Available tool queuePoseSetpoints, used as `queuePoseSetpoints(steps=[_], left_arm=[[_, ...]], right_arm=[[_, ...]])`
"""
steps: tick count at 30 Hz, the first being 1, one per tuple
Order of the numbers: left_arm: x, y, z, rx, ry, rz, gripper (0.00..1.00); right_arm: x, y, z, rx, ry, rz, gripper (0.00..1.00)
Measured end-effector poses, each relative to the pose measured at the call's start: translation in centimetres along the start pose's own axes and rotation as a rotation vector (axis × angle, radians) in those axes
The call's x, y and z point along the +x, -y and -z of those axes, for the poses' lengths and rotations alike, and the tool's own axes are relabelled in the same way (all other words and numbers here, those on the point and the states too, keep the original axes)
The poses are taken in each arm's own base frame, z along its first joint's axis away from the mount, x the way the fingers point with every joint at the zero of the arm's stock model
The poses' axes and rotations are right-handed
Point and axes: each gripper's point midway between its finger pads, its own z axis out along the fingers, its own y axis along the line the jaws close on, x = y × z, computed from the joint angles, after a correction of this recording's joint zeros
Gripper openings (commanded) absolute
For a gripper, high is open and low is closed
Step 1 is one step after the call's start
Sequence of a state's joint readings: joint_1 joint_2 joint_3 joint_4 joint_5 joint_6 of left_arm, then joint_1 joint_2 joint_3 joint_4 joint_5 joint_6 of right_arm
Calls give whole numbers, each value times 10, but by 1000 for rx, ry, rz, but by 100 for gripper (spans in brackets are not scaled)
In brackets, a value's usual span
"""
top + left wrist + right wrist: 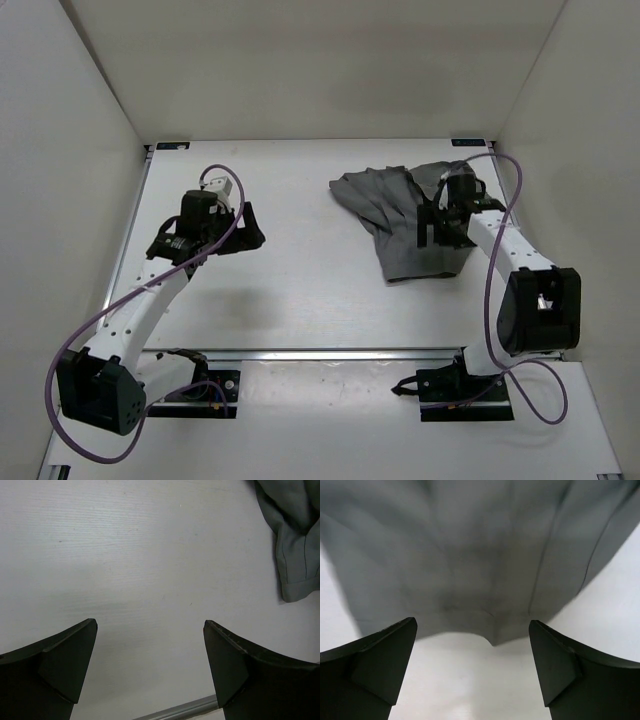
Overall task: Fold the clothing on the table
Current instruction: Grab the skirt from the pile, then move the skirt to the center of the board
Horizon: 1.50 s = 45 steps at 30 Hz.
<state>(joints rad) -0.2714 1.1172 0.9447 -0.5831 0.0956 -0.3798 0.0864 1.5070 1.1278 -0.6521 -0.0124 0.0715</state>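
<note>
The grey clothing (400, 220) lies crumpled on the right half of the white table (300, 300), one lobe reaching left and a flatter part coming toward the near side. My right gripper (438, 222) hovers over its right portion, open, nothing between the fingers. In the right wrist view the clothing (470, 555) fills the upper frame, blurred, its edge just beyond the open gripper (472, 630). My left gripper (250, 225) stands open over bare table on the left. The left wrist view shows the open gripper (150, 625) and a corner of the clothing (295, 545) at the upper right.
White walls enclose the table on three sides. A metal rail (330, 353) runs along the near edge, also seen as the rail (180, 710) in the left wrist view. Purple cables loop from both arms.
</note>
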Motion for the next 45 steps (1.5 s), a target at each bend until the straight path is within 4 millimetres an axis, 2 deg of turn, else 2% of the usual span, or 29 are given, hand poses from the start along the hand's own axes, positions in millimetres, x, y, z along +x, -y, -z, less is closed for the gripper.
queuePoseSetpoints(steps=[2,4,6,8,11,12,13,15,18,21,23,25,26,28,30,32,34,36,38,40,42,45], left_arm=[[5,-1,0,-1,-9,7,99],[9,-3,-1,-4,-18,12,99],[9,-2,-1,-1,-19,16,99],[9,-1,-1,1,-20,20,99],[11,-2,-1,1,-28,24,99],[12,-2,0,0,-33,25,99],[13,-2,0,-1,-37,25,99],[16,-3,0,-4,-47,26,99],[20,-5,1,-11,-64,23,98],[21,-6,0,-18,-83,20,99],[21,-5,-3,-18,-90,18,99],[21,-5,-5,-15,-95,16,99],[21,-3,-5,-9,-99,14,99],[20,-2,-6,-1,-105,13,99],[13,0,-8,7,-104,9,99],[4,2,-9,10,-94,4,99],[-5,3,-10,14,-80,3,99],[-14,5,-8,20,-62,4,99],[-20,8,-5,24,-47,8,99],[-29,7,-2,15,-25,16,99],[-38,6,4,1,9,26,99],[-54,-1,20,-35,86,44,98]], right_arm=[[34,14,-8,37,-74,-12,93],[59,18,-14,46,-118,-8,93],[69,20,-17,53,-139,-3,93],[72,23,-22,67,-144,-1,88],[73,27,-35,81,-153,4,41],[74,28,-39,82,-163,2,31],[76,30,-42,85,-173,-9,10],[80,35,-49,93,-189,-26,0],[78,39,-50,97,-186,-50,0],[66,37,-47,95,-164,-43,0],[46,29,-42,83,-126,-27,0],[18,13,-32,37,-74,-6,0],[-11,-7,-21,-17,-11,16,0],[-55,-47,2,-118,94,59,0],[-96,-101,34,-231,218,139,1],[-118,-158,72,-345,313,237,0],[-130,-209,115,-465,381,321,0],[-146,-253,163,-609,451,377,0],[-166,-275,203,-719,527,385,0],[-176,-283,235,-794,588,386,0],[-174,-284,254,-833,619,390,0],[-155,-273,266,-884,619,383,0]])
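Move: Below the right hand lies the near hem of the skirt, towards its right corner, about 4 cm back, 3 cm to the right and 9 cm down. From this same hand, the skirt's body spreads some 6 cm ahead and 9 cm left, the folded far flap about 15 cm ahead and level sideways, and the left end roughly 14 cm ahead and 25 cm left. From the left hand, that hem is about 52 cm right, 1 cm ahead and 15 cm lower. Dropping about 8 cm, slightly back and right, the open right hand pinches shut on the skirt's near hem. It then pulls up and forward, and swings the held cloth some 30 cm left and 40 cm up, easing back late while the fingers tip up and turn counter-clockwise about 40 degrees. The left hand, still open, dips 2 cm, then rises 6 cm and eases forward. ##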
